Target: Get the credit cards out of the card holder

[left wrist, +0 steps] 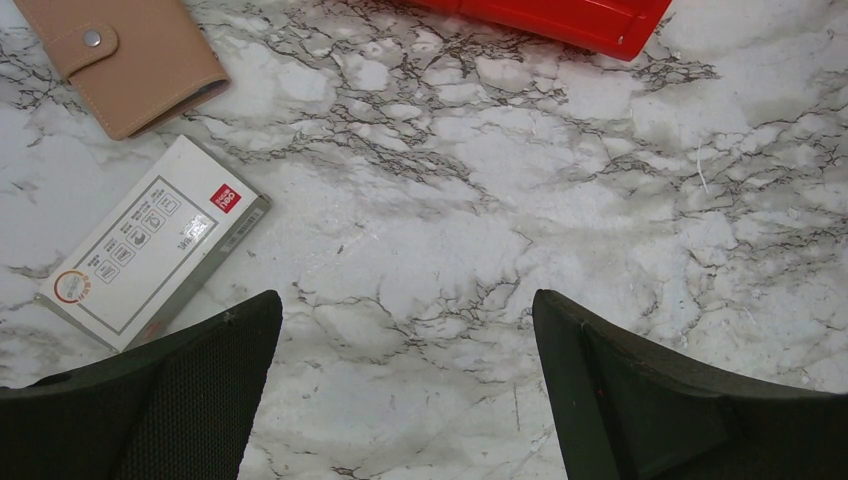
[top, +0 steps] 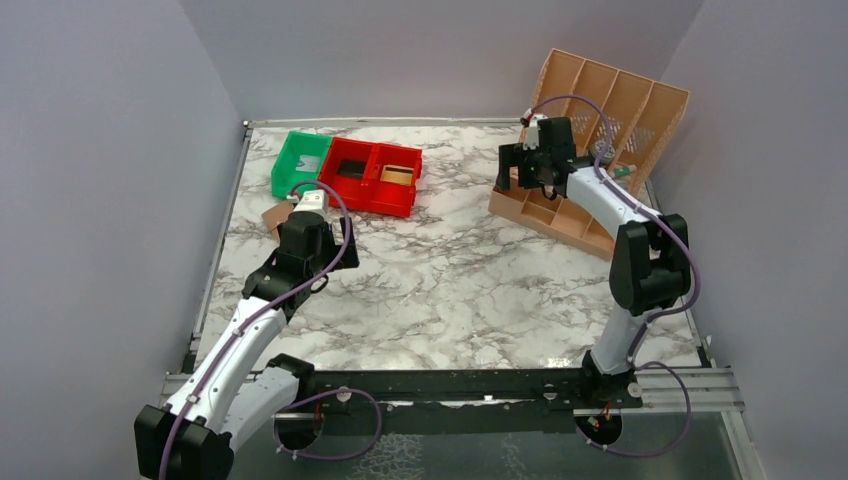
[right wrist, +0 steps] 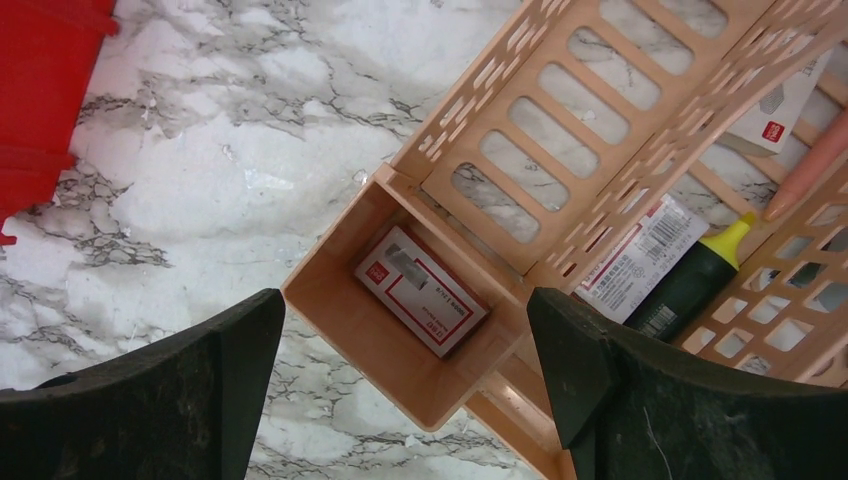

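Note:
The card holder (left wrist: 125, 60) is a flat brownish-pink wallet lying folded on the marble, its snap tab fastened; in the top view a corner of the card holder (top: 271, 216) shows left of my left arm. No credit cards show at it. My left gripper (left wrist: 405, 300) hangs open over bare marble, below and right of the holder, and in the top view the left gripper (top: 303, 207) is near the table's left side. My right gripper (right wrist: 405, 300) is open above a compartment of the peach organizer (right wrist: 400, 370); the right gripper (top: 527, 178) is far from the holder.
A white labelled box (left wrist: 150, 255) lies just below the holder. A red bin (top: 372, 175) holds a dark flat thing and a yellow-brown flat thing; I cannot tell what they are. A green bin (top: 300, 160) stands beside it. The organizer holds a small red-and-white box (right wrist: 420, 290) and a highlighter (right wrist: 690, 285).

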Action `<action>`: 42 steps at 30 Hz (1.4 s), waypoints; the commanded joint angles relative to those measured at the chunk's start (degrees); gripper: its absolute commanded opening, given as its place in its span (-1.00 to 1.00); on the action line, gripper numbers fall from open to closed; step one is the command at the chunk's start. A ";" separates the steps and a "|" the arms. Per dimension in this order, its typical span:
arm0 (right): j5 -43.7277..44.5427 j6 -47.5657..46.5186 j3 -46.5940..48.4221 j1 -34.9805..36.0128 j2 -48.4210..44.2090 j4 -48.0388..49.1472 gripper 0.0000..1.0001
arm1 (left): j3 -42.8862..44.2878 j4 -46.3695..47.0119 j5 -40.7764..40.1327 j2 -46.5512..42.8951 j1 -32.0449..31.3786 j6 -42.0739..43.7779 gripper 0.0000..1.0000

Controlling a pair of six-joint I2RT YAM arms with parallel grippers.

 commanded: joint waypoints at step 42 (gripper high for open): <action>-33.73 16.36 -28.92 -0.34 -27.96 10.88 0.91 | 5.54 13.45 -4.46 37.27 16.11 -22.22 0.99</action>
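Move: The card holder lies about 14 cm ahead of the left hand, 15 cm to its left and 15 cm below. The white box is roughly 3 cm ahead and 14 cm left, and the red bin some 24 cm ahead and 2 cm right, both also on the table. From the right hand the card holder is about 45 cm left, 5 cm back and 11 cm down. Open left hand sinks and reaches forward about 10 cm towards card holder, then left; right backs 15 cm. ##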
